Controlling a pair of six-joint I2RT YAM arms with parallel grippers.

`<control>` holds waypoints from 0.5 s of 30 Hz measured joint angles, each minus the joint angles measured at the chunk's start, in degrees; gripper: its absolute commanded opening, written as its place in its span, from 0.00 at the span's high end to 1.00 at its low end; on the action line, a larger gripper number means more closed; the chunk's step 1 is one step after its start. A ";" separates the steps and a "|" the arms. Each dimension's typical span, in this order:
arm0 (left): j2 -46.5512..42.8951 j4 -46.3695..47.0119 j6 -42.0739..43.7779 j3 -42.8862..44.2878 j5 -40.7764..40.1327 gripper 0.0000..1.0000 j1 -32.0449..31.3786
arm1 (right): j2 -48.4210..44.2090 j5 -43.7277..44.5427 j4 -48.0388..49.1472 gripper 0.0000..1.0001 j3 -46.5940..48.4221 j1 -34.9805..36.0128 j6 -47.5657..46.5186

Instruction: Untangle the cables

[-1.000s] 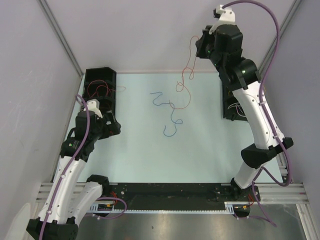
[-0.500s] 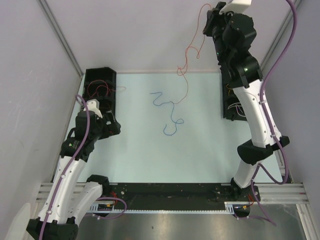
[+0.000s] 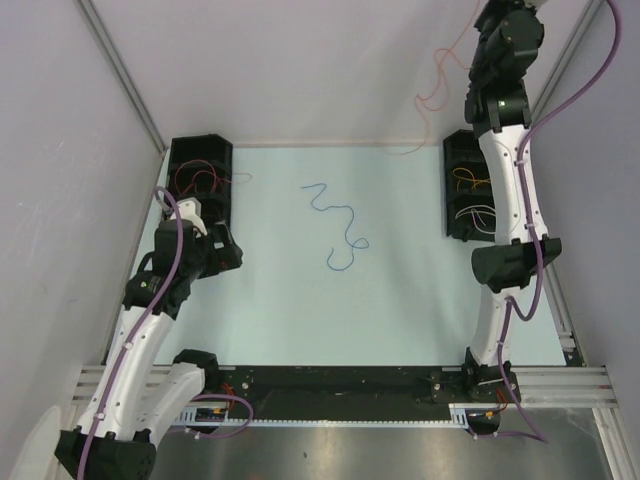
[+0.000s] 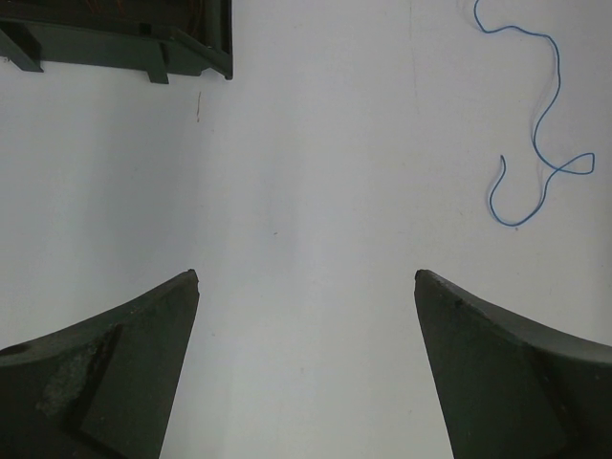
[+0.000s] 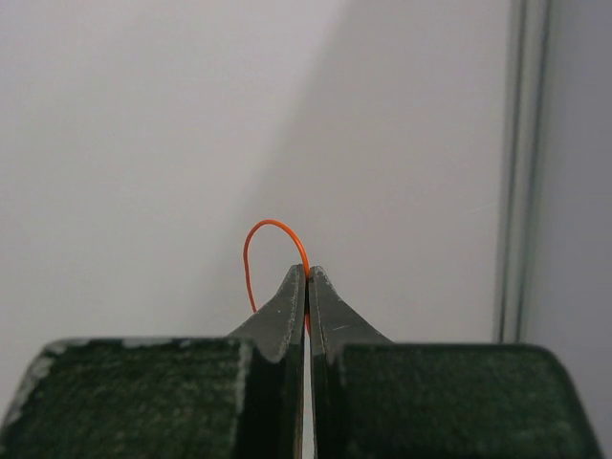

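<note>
My right gripper (image 5: 307, 271) is shut on a thin orange cable (image 5: 256, 232), which loops out just above the fingertips. In the top view that arm is raised high at the back right, and the orange cable (image 3: 437, 60) hangs from it in loose bends toward the table's far edge. A blue cable (image 3: 340, 225) lies alone in curls on the middle of the table, also seen as the blue cable (image 4: 545, 124) in the left wrist view. My left gripper (image 4: 306, 277) is open over bare table at the left, holding nothing.
A black bin (image 3: 200, 170) with red cables stands at the back left, its edge (image 4: 124, 43) showing in the left wrist view. A second black bin (image 3: 463, 200) with orange and white cables stands at the right, below the raised arm. Walls enclose the table.
The right arm has risen and swung right with the orange cable, drawing it away from the blue cable. The blue cable and left arm stayed put.
</note>
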 measured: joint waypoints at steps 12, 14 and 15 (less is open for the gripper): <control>1.05 -0.02 0.00 0.00 -0.02 0.00 0.00 | 7.06 -4.33 4.79 1.00 -13.18 -12.98 6.32; 1.36 0.00 0.00 0.00 -0.02 0.00 0.00 | 8.59 -4.76 4.66 1.00 -15.26 -14.08 7.61; 1.38 0.00 0.00 0.00 -0.02 0.00 0.04 | 9.33 -5.03 4.79 1.00 -16.26 -14.47 7.98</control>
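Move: The right hand, already pinching the red cable, is high above the table. The rack's empty far compartment lies about 18 cm ahead, 11 cm to the right and 58 cm below. At that depth and sideways place, the middle compartment with the orange cable is roughly 8 cm ahead, and the near one with the white cable 5 cm back. The blue cable lies some 32 cm left, 8 cm back. From the left hand the far compartment is about 48 cm ahead and 75 cm right. Keeping its pinch on the red cable, the right hand swings the trailing strand over towards the rack's far compartment: first rightward and forward, then ever more steeply down, about 20 cm lower in all and some 12 cm right and 11 cm forward. The upward-pointing fingers tip down by roughly 20 degrees and stay shut. ##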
